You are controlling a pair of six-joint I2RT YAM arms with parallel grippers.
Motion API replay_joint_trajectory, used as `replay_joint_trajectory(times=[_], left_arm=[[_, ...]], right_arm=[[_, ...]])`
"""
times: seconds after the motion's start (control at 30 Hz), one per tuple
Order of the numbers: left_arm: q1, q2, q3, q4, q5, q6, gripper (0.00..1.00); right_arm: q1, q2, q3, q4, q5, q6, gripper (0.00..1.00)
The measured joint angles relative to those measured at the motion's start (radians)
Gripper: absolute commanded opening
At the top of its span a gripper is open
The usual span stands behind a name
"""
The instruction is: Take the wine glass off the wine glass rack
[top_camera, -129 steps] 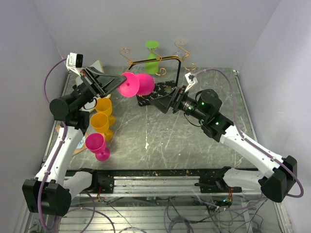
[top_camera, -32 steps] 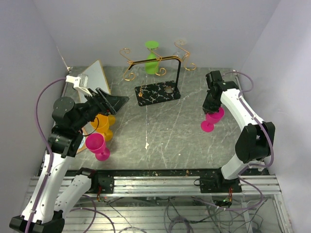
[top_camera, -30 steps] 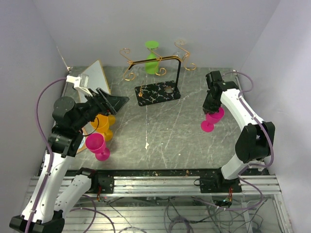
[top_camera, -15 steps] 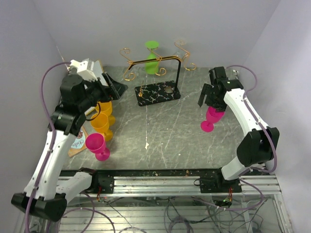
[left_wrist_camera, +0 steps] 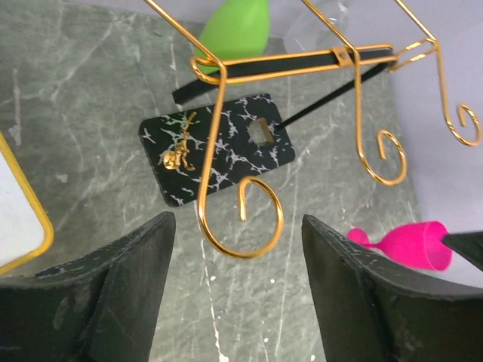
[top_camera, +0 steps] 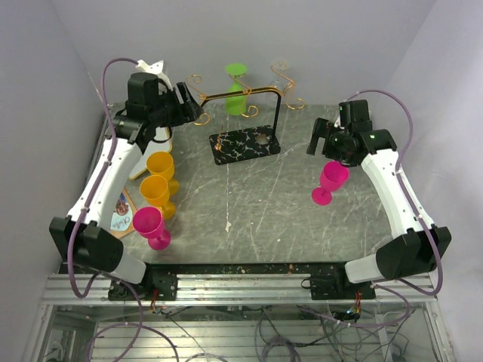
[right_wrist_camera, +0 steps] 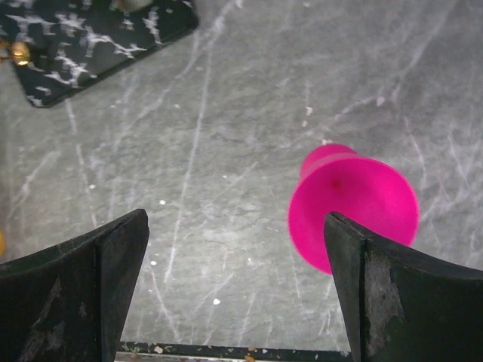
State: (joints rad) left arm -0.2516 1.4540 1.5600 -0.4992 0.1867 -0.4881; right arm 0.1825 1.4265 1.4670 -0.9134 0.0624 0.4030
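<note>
The wine glass rack [top_camera: 243,145], gold wire scrolls on a black post over a black marbled base, stands at the back centre. A green wine glass [top_camera: 236,90] hangs upside down from it. A pink wine glass [top_camera: 330,181] stands upright on the table at the right. My right gripper [top_camera: 330,145] hovers open just above it. In the right wrist view the pink glass [right_wrist_camera: 353,207] sits by the right finger, free of both. My left gripper [top_camera: 189,105] is open at the rack's left scrolls. The left wrist view shows a gold scroll [left_wrist_camera: 241,219] in front of its open fingers and the green glass [left_wrist_camera: 238,30] beyond.
Two yellow glasses [top_camera: 160,167] and another pink glass [top_camera: 149,226] stand at the left. A printed board [top_camera: 121,220] lies beside them near the left wall. Pale walls close in the table at the back and on both sides.
My right gripper opened and rose off the pink glass, which stays standing on the table. My left arm swung down and back to the rack's left scrolls.
</note>
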Motion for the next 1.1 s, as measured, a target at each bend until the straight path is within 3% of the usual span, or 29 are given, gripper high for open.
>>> replay_joint_trajectory(times=[0.47, 0.8, 1.1], left_arm=[[0.0, 0.193, 0.134, -0.076, -0.043, 0.039, 0.3], [0.0, 0.177, 0.122, -0.083, -0.014, 0.011, 0.21], [0.001, 0.085, -0.011, -0.014, 0.048, -0.064, 0.18]], right_arm=[[0.0, -0.046, 0.0, 0.118, -0.248, -0.017, 0.98], [0.0, -0.046, 0.0, 0.141, -0.291, 0.001, 0.97], [0.0, -0.045, 0.005, 0.154, -0.332, 0.027, 0.97]])
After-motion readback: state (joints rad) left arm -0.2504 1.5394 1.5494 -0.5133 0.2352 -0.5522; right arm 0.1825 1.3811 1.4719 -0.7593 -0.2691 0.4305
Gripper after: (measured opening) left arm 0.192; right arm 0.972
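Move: Just ahead of the open left hand is the rack's near left hook, about 4 cm forward, 1 cm right and 4 cm lower; the middle near hook is some 16 cm to the right of it and 3 cm farther out. The green wine glass hangs about 16 cm ahead, 14 cm right and 6 cm below this hand. From the right hand the green glass lies about 18 cm ahead, 26 cm left and 4 cm up, and the standing pink glass 2 cm back, 3 cm right and 14 cm down. Reaching forward about 4 cm and sinking as much, the left hand brings its fingers around the near left hook, tips slightly downward and shuts them, pinching the wire by the curl while drawing back some 3 cm. The right hand, empty and wide open, moves left about 6 cm and up 5 towards the green glass's side, rolling its left side up and turning a little counter-clockwise. ##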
